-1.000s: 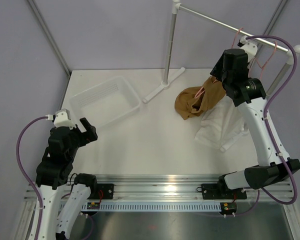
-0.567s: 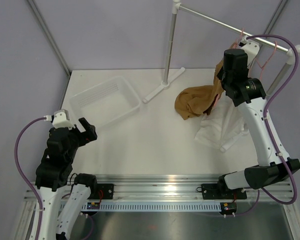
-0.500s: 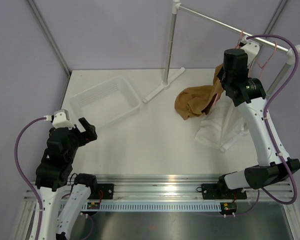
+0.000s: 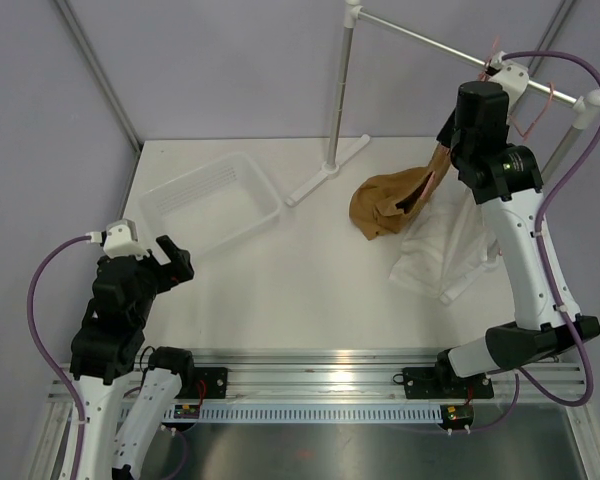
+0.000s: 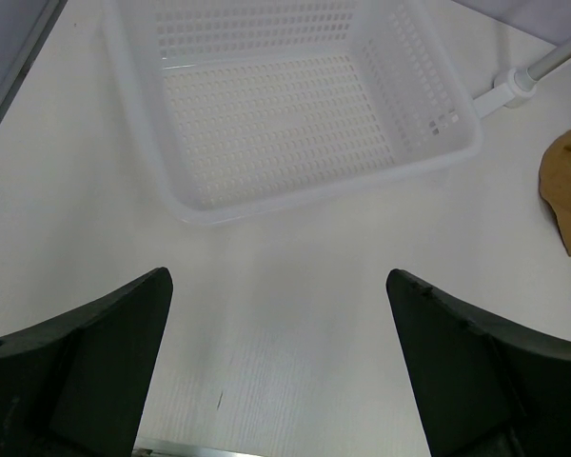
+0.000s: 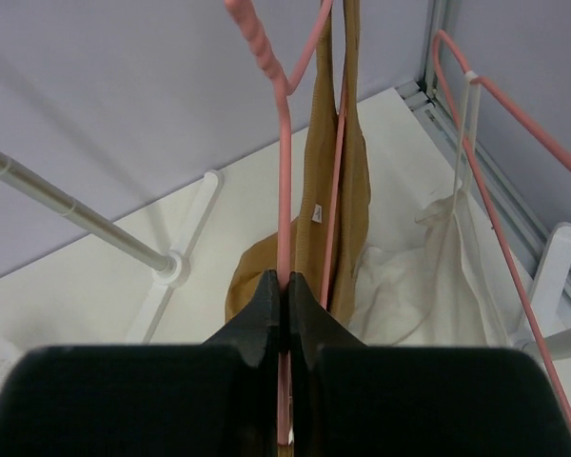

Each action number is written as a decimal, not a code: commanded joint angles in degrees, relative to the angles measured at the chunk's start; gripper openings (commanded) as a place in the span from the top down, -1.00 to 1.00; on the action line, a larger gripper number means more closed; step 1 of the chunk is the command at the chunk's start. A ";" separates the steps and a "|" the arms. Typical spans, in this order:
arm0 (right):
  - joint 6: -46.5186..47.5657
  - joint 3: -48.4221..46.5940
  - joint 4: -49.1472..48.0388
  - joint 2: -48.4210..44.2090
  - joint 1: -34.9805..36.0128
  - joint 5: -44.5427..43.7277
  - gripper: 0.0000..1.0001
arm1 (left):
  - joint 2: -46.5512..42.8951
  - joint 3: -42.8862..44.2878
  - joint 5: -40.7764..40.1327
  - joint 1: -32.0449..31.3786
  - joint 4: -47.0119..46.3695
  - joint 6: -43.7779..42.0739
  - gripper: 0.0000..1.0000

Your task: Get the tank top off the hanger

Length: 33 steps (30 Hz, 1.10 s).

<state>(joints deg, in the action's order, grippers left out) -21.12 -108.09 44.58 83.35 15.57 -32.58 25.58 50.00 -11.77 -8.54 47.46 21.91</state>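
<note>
The tan tank top (image 6: 355, 181) hangs long from the thin pink hanger (image 6: 282, 181), and its lower part lies bunched on the table (image 4: 385, 203). My right gripper (image 6: 286, 278) is shut on one pink bar of the hanger, up near the rack's rail at the back right (image 4: 458, 135). The hanger's second bar (image 6: 335, 190) runs down through the fabric beside the jaws. My left gripper (image 5: 278, 286) hovers open over bare table at the near left (image 4: 170, 258), holding nothing.
A white sheer garment (image 4: 442, 250) lies on the table under a second pink hanger (image 6: 514, 124). The rack's upright (image 4: 340, 90) and foot stand mid-back. A white perforated basket (image 5: 295, 105) sits at back left.
My right gripper has closed onto the hanger bar and risen slightly up and right, drawing the tank top taller off the table. The left arm has stayed put.
</note>
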 commanded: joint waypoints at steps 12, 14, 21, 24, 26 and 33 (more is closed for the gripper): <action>3.02 4.90 -3.45 -13.56 -0.10 18.60 1.00 | -0.62 -0.43 0.26 0.10 -2.90 0.59 -0.98; 4.07 6.49 -2.57 -15.84 -0.19 18.52 1.00 | -0.53 -0.34 0.34 0.10 -2.90 0.59 -0.98; 6.18 10.79 2.44 -21.21 -0.11 27.11 1.00 | -0.27 0.62 1.57 0.10 -3.69 0.76 -0.98; 6.62 15.70 4.37 -24.02 -0.11 38.70 1.00 | -0.10 1.33 4.81 0.10 -6.84 0.94 -0.98; 7.50 18.78 3.85 -26.74 -0.19 48.77 1.00 | 2.87 2.73 8.59 0.01 -7.56 1.12 -0.98; 4.43 35.55 -8.17 -33.69 -0.11 69.47 1.00 | 11.67 11.69 15.20 -5.51 -11.60 2.43 -0.98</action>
<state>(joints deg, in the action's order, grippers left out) -15.29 -76.42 46.78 51.37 15.49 21.63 34.68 57.17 -1.91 -11.11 41.98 23.09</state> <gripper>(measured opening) 0.027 0.988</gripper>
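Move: The right hand already grips the pink hanger with the brown tank top on it. The open middle of the table lies about 13 cm back, 20 cm left and 40 cm below. The rail is roughly 15 cm above, 3 cm ahead and 5 cm right; the tank top's middle is about 2 cm ahead, 4 cm left and 25 cm below. The white cloth is around 10 cm right, 2 cm ahead and 28 cm below. From the left hand the tank top lies some 22 cm ahead, 48 cm right. Keeping its pinch on the hanger, the right hand eases up a little, then draws it back from the rail by about 17 cm and leftward towards the table's middle, sinking late and swinging counter-clockwise some 50 degrees. Near the end the open left hand starts right, up and slightly forward, about 5 cm, towards the tank top. ##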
